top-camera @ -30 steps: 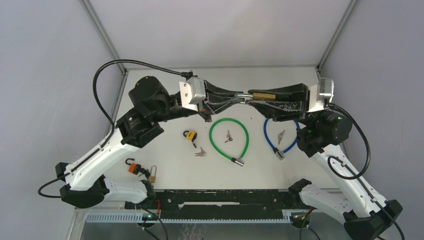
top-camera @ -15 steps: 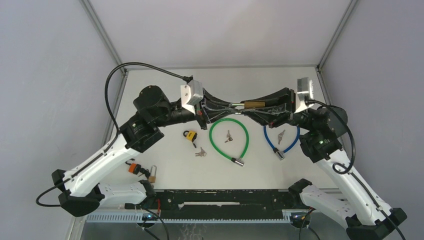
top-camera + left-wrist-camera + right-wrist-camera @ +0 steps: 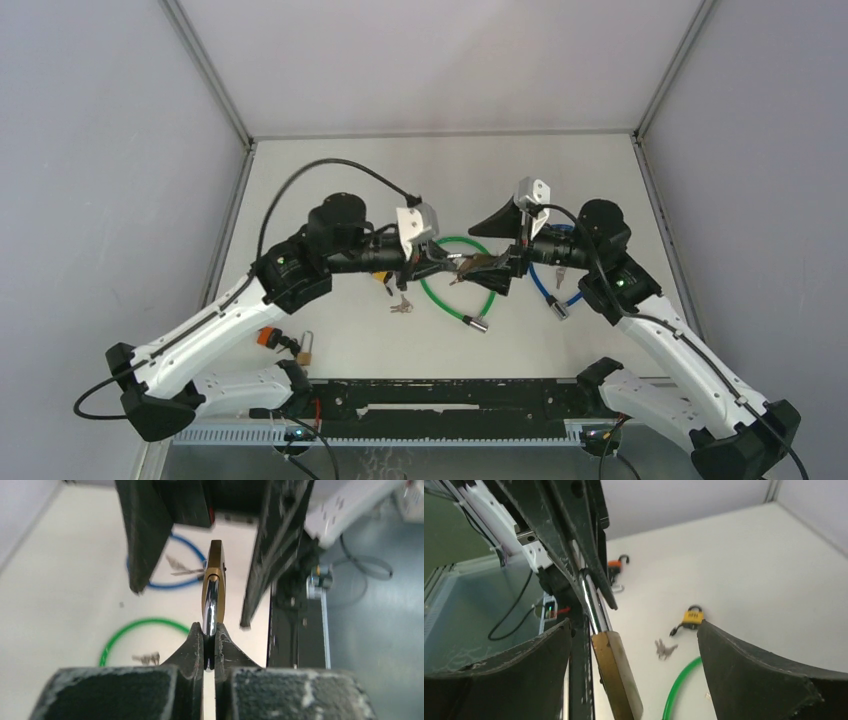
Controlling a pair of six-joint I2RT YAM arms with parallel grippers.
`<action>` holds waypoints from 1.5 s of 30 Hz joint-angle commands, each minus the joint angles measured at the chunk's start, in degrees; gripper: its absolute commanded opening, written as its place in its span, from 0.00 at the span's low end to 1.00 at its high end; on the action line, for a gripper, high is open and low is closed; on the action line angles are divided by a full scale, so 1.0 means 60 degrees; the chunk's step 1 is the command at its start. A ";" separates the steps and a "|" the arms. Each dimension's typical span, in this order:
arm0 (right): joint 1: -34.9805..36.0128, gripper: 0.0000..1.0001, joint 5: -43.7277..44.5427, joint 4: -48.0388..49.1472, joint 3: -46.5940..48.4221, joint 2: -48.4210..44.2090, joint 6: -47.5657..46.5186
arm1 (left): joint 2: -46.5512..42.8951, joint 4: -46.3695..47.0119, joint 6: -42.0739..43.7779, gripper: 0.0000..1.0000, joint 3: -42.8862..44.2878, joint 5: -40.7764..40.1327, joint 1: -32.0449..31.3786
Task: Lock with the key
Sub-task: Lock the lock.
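My left gripper (image 3: 209,630) is shut on the chrome shackle of a brass padlock (image 3: 214,575) and holds it in the air over the green cable lock (image 3: 470,300). In the top view the left gripper (image 3: 452,265) and the padlock (image 3: 471,265) sit mid-table. My right gripper (image 3: 634,625) is open wide, its fingers (image 3: 754,675) on either side of the padlock body (image 3: 616,675) without touching it. No key shows in the padlock. Small key bunches lie on the table: one (image 3: 401,305) near the yellow lock, another (image 3: 457,272) inside the green loop.
A yellow padlock (image 3: 692,617) lies left of the green loop. A blue cable lock (image 3: 545,285) with keys (image 3: 562,272) lies under the right arm. An orange lock (image 3: 266,336) and a small brass lock (image 3: 305,345) sit front left.
Both arms have swung down and toward the near side, carrying the padlock over the green loop. The right gripper let go of the padlock body and opened wide.
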 commanded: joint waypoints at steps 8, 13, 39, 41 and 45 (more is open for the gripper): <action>-0.0781 0.94 -0.1307 -0.3148 -0.0745 -0.1164 -0.2258 | -0.1257 -0.2359 0.3476 0.00 -0.0536 -0.0132 -0.0129; -0.0308 0.77 -0.0901 -0.2558 -0.1606 -0.0512 -0.1527 | -0.1439 -0.2587 0.3225 0.00 -0.0294 -0.0064 -0.0129; 0.1509 0.42 0.0568 0.0248 -0.2279 -0.0100 -0.1252 | -0.1329 -0.2052 0.2599 0.00 -0.0287 0.0318 -0.0137; 0.1516 0.30 0.0630 0.0208 -0.2279 -0.0078 -0.1238 | -0.1329 -0.2024 0.2519 0.00 -0.0287 0.0312 -0.0137; 0.1516 0.03 0.0895 -0.0118 -0.2279 -0.0270 -0.1503 | -0.1343 -0.2071 0.2553 0.00 -0.0299 0.0199 -0.0096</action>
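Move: The left gripper still holds the brass padlock by its shackle; the padlock's key end is about 8 cm to its right, 1 cm farther out and 1 cm lower. The wide-open right gripper straddles the body, with that key end some 4 cm to its right, 2 cm back and 1 cm lower. From the right gripper, the green cable ring lies on the table about 4 cm ahead, 2 cm left, 28 cm below; the loose keys lie 2 cm ahead, 16 cm left, equally low. Lower the left gripper some 8 cm while drawing it left and a little back, tilting the padlock's key end down about 20 degrees and keeping the shackle pinched; then hold it almost still. Bring the open right gripper down about 12 cm and back 4 cm, easing right then left again, to come round to the key end, and close its fingertips there on the key. ##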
